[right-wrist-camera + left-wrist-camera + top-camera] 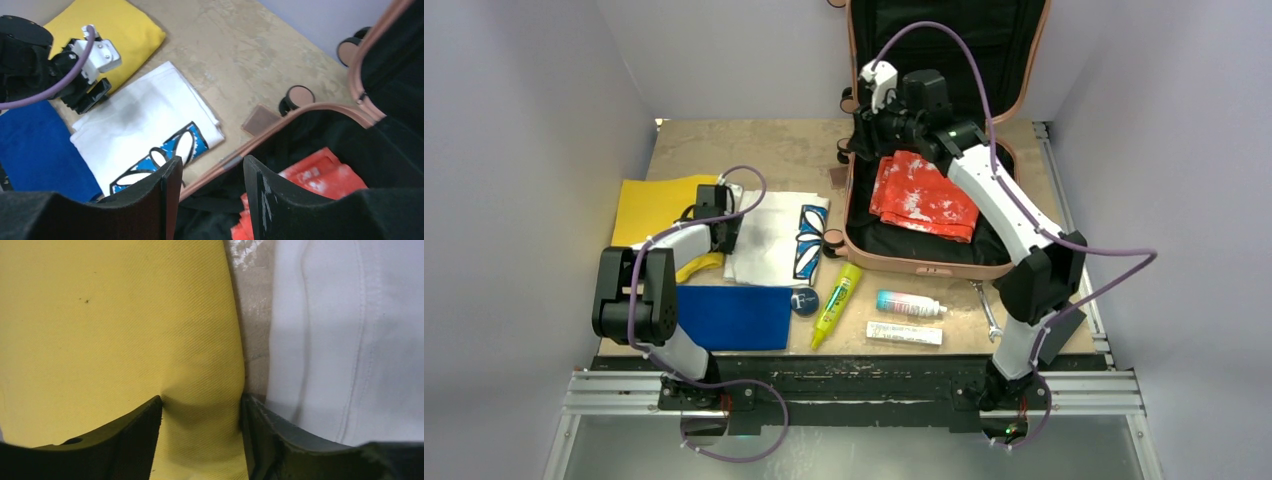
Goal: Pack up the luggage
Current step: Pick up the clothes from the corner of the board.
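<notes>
The luggage (924, 268) lies open at the back right, salmon-pink with black lining (320, 107). A folded red cloth (924, 195) lies inside it (325, 170). My right gripper (862, 140) hovers over its left rim, open and empty (212, 165). A folded yellow cloth (656, 205) lies at the left beside a white printed shirt (774, 235). My left gripper (724, 238) is pressed down on the yellow cloth's (100, 340) right edge. Its jaws (202, 407) stand apart, with a bulge of yellow fabric between them, next to the shirt (350, 340).
A blue cloth (734, 317) lies near the left arm's base. A round badge (805, 301), a yellow-green tube (836, 300), a small bottle (909, 304), a white box (904, 333) and a wrench (986, 310) lie along the front. The raised lid (944, 40) leans on the back wall.
</notes>
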Motion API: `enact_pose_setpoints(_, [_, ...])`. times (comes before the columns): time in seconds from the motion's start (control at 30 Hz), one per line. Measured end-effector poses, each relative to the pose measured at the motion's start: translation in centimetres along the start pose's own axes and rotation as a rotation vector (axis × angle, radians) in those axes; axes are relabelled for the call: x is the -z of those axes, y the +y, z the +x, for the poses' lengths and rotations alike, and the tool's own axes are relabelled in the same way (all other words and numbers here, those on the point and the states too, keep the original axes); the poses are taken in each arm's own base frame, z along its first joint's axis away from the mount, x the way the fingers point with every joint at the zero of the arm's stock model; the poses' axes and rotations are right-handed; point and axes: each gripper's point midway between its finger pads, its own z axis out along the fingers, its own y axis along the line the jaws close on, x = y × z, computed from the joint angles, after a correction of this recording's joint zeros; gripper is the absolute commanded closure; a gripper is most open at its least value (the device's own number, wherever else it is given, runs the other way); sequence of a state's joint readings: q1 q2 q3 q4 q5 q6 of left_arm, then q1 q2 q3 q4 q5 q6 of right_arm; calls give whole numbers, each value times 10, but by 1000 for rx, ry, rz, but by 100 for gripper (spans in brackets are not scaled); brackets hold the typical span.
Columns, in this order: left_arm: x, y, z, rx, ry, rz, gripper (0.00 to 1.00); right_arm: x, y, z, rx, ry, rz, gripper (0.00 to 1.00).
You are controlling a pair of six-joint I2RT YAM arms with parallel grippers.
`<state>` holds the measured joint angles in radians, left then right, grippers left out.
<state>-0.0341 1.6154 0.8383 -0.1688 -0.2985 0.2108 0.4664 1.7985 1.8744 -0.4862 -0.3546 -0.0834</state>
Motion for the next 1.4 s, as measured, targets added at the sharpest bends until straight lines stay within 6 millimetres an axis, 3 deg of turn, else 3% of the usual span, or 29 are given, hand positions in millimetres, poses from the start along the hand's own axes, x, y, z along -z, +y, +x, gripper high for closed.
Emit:
enact_pose_setpoints(0.17, [-1,-5,1,6,-3,30,67,-33,15,-1,-52,6,-59,39])
enact_pose_setpoints(0.3, [-3,-2,1,23,-6,36,100,-70,19,-2,-153,4,-122,35])
enact_pose_setpoints(0.4, [-4,1,-2,47,-19,63,100,-100,23,6,-263,6,-173,34])
enact_pose_setpoints(0.6, [0,1,-4,87,-43,140,100,-134,34,22,-465,12,-259,33])
enact_pose_setpoints(0.8, [21,1,-11,118,-100,216,100,-167,56,39,-618,21,-369,32])
enact_pose_setpoints(0.93, [40,1,-27,126,-176,254,100,-189,82,62,-683,67,-444,27])
enact_pose_setpoints(1.07, [50,-3,-30,127,-190,291,100,-202,111,85,-725,127,-508,21])
enact_pose_setpoints(1.13, [53,-6,-31,130,-193,308,100,-208,135,98,-744,168,-554,20])
enact_pose_setpoints(1.4, [75,-16,-41,148,-249,391,100,-204,197,100,-759,215,-698,16])
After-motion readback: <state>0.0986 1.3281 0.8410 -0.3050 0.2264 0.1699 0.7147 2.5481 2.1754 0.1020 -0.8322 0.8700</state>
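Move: My left hand is down at the yellow clothes' right edge near the near corner; their middle lies about 13 cm left, 4 ahead and 2 lower. The white clothes sit 13 cm right, 2 ahead; the blue clothes 17 back, straight behind. From my right hand the yellow clothes are some 46 cm left, 12 back, 30 below, the white ones 21 left, 14 back, and the red ones 15 right, 4 back. I shut my left fingers fully on the edge of the yellow clothes, then raise that pinch about 7 cm and carry it about 5 cm right, rolling so the fingers swing towards the right. My right hand sweeps some 25 cm left and 16 down towards the yellow clothes, first forward, then back over the white ones, fingers tipping steeply down and opening wider; it touches nothing yet. ##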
